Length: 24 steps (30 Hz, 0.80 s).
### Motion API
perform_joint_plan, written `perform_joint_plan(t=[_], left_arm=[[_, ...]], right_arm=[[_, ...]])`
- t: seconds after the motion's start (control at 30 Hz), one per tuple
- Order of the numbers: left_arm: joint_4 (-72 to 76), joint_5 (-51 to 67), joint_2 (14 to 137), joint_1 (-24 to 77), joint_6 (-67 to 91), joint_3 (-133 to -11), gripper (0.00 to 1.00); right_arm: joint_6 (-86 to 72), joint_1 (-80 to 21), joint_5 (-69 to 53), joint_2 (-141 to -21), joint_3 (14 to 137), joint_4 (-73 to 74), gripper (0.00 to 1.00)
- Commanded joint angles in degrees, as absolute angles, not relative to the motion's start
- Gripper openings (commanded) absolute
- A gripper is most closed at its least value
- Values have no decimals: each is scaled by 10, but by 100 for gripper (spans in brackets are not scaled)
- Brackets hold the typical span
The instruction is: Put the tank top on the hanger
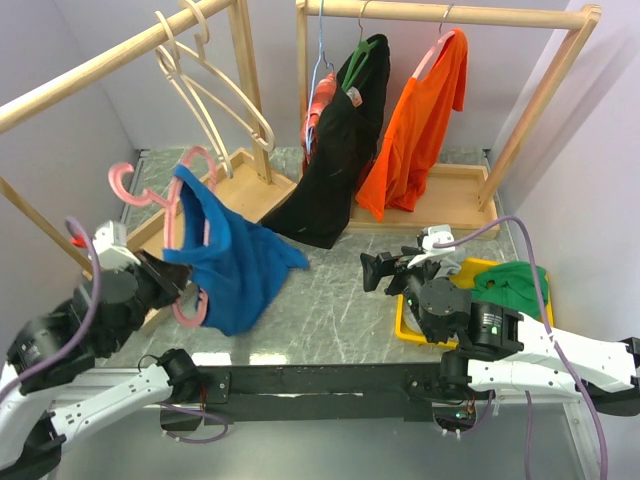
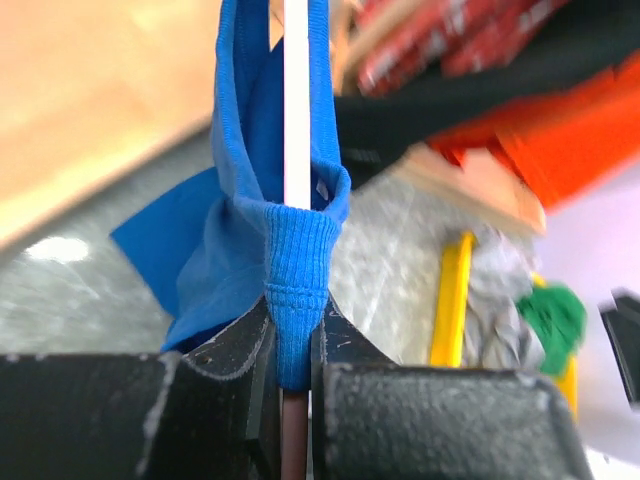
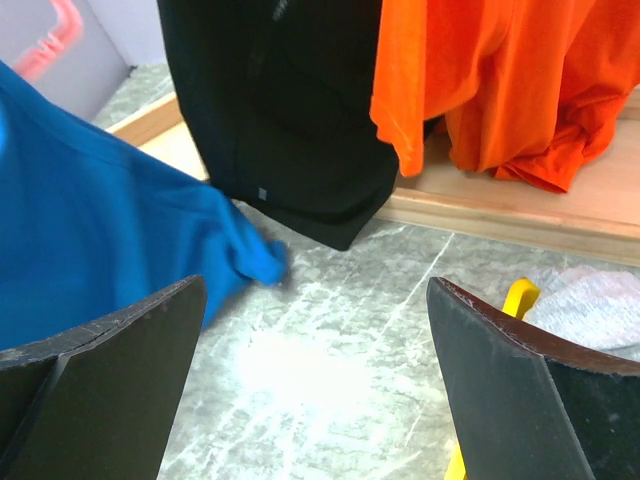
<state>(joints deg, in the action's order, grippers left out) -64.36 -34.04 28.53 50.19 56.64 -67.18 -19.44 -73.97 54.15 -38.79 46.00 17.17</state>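
Observation:
The pink hanger (image 1: 123,184) is held up at the left, hook pointing up and left. The royal-blue tank top (image 1: 235,265) is draped on it and hangs in the air above the table. My left gripper (image 1: 176,287) is shut at the hanger's lower end. In the left wrist view its jaws (image 2: 292,330) pinch a blue ribbed strap of the tank top (image 2: 297,262), with the hanger's pale bar (image 2: 297,100) running straight up through the strap. My right gripper (image 1: 384,272) stands open over the table, right of the cloth. Nothing lies between its fingers (image 3: 110,350). The tank top (image 3: 90,240) fills its left view.
Two wooden racks stand at the back: cream hangers (image 1: 215,95) on the left one, a black garment (image 1: 335,160) and an orange garment (image 1: 420,120) on the right one. A yellow tray (image 1: 405,325) by the right arm holds a green garment (image 1: 510,285).

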Motion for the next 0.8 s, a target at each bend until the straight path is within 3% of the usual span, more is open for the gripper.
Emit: perform_joint_plan(t=[0.0,0.3,0.77], left_arm=[[-702,-467,356,503,546,-779,1],[-744,-520,475,503,480,-913,1],[-746,-584,562,502,396,-1063,1]], right_arm=[[-185,-737,549,-383,494,161,99],[-185,-737,551,-378,497,169,99],[-177,-737,554,-375,514,180,99]])
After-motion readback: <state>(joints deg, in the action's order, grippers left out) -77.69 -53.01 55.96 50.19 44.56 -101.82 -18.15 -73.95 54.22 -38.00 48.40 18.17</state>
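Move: The left hand already holds the pink hanger by its side arm, with the tank top on it. The left rack's rail, where the hook is bound, is about 18 cm ahead, 5 cm left and 25 cm above; its wooden tray lies under it, 30 cm below the hand. The beige hangers are 24 cm ahead, 4 cm right, 14 cm up; the black garment 27 cm ahead, 23 cm right, 8 cm lower. From the right hand the rail spot is 14 cm ahead, 38 cm left, 27 cm up. Keeping its pinch on the hanger arm and the ribbed edge of the tank top, the left hand lifts about 10 cm and reaches some 5 cm forward towards the rail, edging a little left only early on. As it climbs, the wrist rolls its left side up by roughly 20 degrees and swings about 10 degrees counter-clockwise, bringing the hook up close to the rail, left of the beige hangers. ##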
